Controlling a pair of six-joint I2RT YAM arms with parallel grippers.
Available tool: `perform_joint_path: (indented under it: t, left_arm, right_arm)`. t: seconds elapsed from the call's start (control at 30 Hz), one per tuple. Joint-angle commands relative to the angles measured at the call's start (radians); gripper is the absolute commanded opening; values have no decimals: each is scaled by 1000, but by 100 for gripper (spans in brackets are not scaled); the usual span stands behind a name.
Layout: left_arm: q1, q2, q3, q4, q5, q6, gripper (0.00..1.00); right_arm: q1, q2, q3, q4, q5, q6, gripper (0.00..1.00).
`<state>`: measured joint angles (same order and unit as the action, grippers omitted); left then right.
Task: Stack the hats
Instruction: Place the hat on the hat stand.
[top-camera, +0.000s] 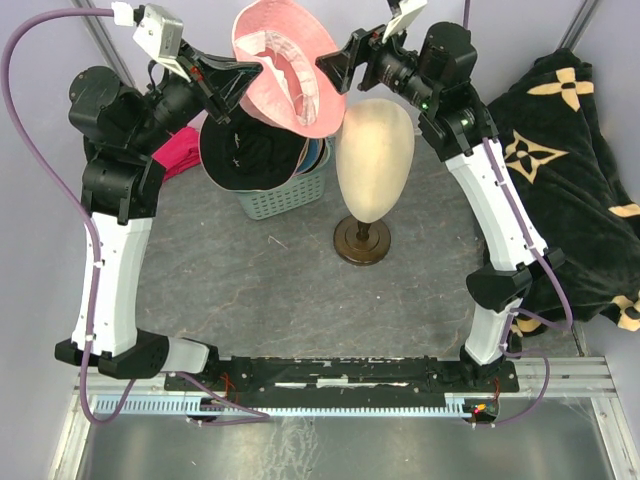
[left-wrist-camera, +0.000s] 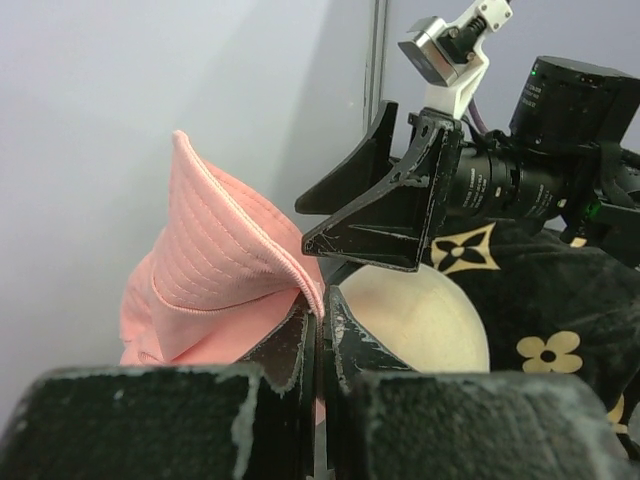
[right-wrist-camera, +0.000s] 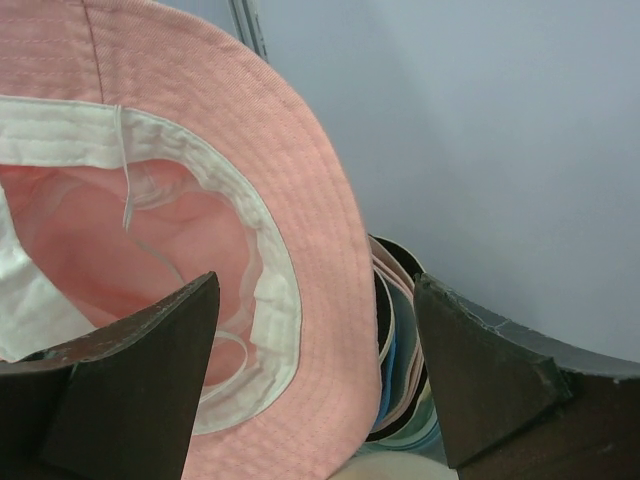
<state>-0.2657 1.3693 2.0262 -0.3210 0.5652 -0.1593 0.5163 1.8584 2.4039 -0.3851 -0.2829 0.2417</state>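
A pink hat (top-camera: 290, 65) hangs in the air at the back, its inside with the white band facing the right wrist camera. My left gripper (top-camera: 245, 78) is shut on its brim; in the left wrist view the pink hat (left-wrist-camera: 220, 270) folds up from the closed left gripper (left-wrist-camera: 322, 312). My right gripper (top-camera: 333, 68) stands wide open at the hat's other side. In the right wrist view the brim of the pink hat (right-wrist-camera: 320, 300) lies between the spread right gripper (right-wrist-camera: 315, 375) fingers. More hats, a black one (top-camera: 250, 150) on top, fill a basket (top-camera: 285, 197).
A cream mannequin head (top-camera: 375, 150) on a dark round stand (top-camera: 362, 241) is just right of the basket, under the pink hat. A large black cloth with beige flower marks (top-camera: 570, 170) covers the right side. A magenta cloth (top-camera: 180, 152) lies behind my left arm.
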Motion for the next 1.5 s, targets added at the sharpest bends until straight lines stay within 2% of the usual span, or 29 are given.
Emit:
perform_joint_path:
  t: [0.0, 0.5, 0.67, 0.73, 0.77, 0.8, 0.87, 0.9, 0.97, 1.03, 1.2, 1.47]
  left_arm:
    - [-14, 3, 58, -3, 33, 77, 3]
    - [-66, 31, 94, -49, 24, 176, 3]
    - [-80, 41, 105, -62, 19, 201, 3]
    - [-86, 46, 109, -67, 14, 211, 3]
    - [-88, 49, 112, -69, 12, 217, 3]
    - [-90, 51, 113, -72, 10, 221, 3]
    - [-92, 58, 115, -77, 5, 230, 3]
    - [-94, 61, 114, -78, 1, 234, 3]
    - [-95, 70, 115, -82, -10, 241, 3]
    - [-96, 81, 115, -85, -24, 245, 3]
    - [-100, 113, 108, -85, -74, 255, 3]
    - [-142, 154, 39, -85, -196, 329, 3]
  right_arm:
    - [-6, -6, 56, 75, -32, 21, 86]
    - [-52, 113, 103, 140, -106, 121, 85]
    - [-73, 171, 143, 206, -151, 200, 82]
    - [-81, 189, 161, 225, -163, 225, 75]
    - [-86, 197, 165, 240, -175, 238, 69]
    - [-93, 202, 163, 250, -182, 248, 59]
    - [-103, 208, 163, 261, -186, 260, 30]
    - [-108, 211, 162, 265, -187, 265, 21]
    - [-122, 213, 157, 286, -188, 277, 16]
    - [-138, 214, 147, 316, -180, 295, 5]
    - [-184, 220, 132, 386, -153, 336, 1]
    - [-228, 198, 16, 507, -56, 343, 1]
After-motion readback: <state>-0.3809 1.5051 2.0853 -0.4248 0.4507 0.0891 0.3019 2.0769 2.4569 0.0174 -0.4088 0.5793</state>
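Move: The right hand, open, has the pink hat in front of its fingertips: the hat's middle is roughly 8 cm to its left, 3 cm ahead and about 2 cm lower. The hat stand's head sits some 20 cm below that hand, 8 cm back and 5 cm right. The left hand already holds the hat's near-left brim; from it the stand's head is about 16 cm right, 4 cm ahead and 25 cm down, the black hat 10 cm ahead, 5 cm left and far below. The right fingers close from wide open and pinch the pink hat's far-right brim after the hand rises slightly, then dips and reaches about 6 cm forward; with the brim held it draws away right, forward and up, rolling its left side up some 15 degrees in all. The left hand keeps its pinch, easing right about 3 cm, then going forward and down roughly 4 cm. ##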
